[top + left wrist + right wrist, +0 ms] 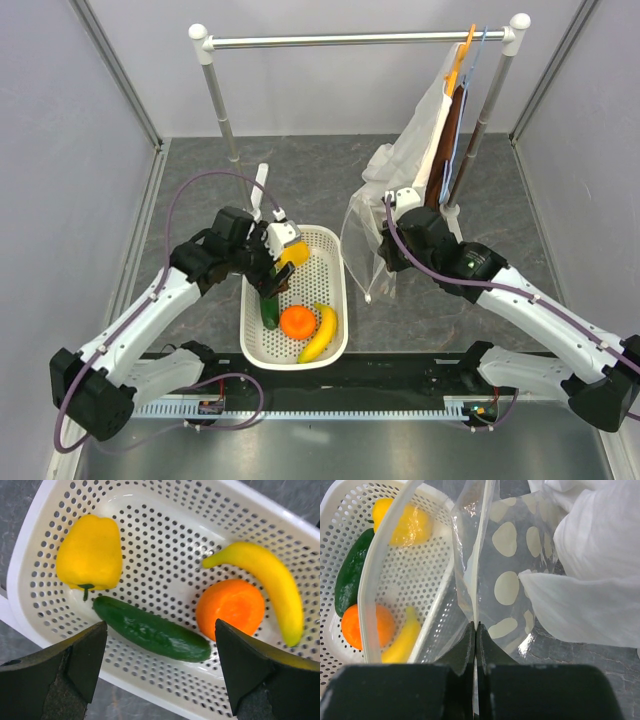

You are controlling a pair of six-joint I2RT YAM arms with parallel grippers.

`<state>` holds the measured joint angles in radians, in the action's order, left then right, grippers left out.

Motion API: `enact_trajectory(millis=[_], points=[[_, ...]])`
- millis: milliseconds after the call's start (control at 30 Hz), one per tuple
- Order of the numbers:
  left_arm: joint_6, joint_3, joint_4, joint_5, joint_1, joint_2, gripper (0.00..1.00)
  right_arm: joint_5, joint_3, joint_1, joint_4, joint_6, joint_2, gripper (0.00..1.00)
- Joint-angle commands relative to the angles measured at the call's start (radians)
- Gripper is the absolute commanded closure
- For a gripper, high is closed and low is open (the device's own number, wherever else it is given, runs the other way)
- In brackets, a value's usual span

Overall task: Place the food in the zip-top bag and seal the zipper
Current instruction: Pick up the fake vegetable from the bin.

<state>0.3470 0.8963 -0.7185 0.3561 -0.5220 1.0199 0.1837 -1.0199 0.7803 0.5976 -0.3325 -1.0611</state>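
The food lies in a white perforated basket (335,262): yellow bell pepper (90,555), dark green cucumber (150,630), orange (230,607) and banana (270,577). My left gripper (160,670) hovers open over the basket's left part, its fingers (75,665) on either side of the cucumber's end and touching nothing. To the right of the basket my right gripper (476,627) is shut on the zipper (482,540) edge of the dotted zip-top bag (507,587). It holds the bag (362,240) upright with its mouth gaping toward the basket.
A white cloth (600,555) on hangers drapes from the clothes rail (360,40) right behind the bag. The rail's posts stand at the back left and back right. Grey walls enclose the table on three sides.
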Motion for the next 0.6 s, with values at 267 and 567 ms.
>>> enact_trajectory(millis=[267, 567], points=[[0.498, 0.060, 0.243, 0.070, 0.020, 0.252, 0.05, -0.026, -0.012, -0.009, -0.028, -0.026, -0.011, 1.00], [0.592, 0.055, 0.315, 0.084, 0.024, 0.397, 0.05, -0.046, -0.008, -0.041, -0.018, -0.039, -0.004, 1.00]])
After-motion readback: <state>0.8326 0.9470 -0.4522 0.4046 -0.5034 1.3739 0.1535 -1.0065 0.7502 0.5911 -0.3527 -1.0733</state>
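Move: The yellow pepper, the fake vegetable to fetch, lies in the bin about 11 cm ahead of the open left gripper, 5 cm to its right and 10 cm below. The green cucumber is almost directly under this gripper, some 11 cm down; at a similar depth the orange fruit sits 6 cm back and 6 cm to the right. From the right hand, the pepper is roughly 7 cm ahead, 22 cm left and 14 cm lower. Bring the left gripper forward about 8 cm from over the cucumber towards the yellow pepper, sinking some 4 cm and edging 3 cm right as you go. Roll it clockwise about 25 degrees around its finger line, keeping the same slanted pointing and the fingers wide open. Let the right gripper stay put, still pinching the edge of the bag. ##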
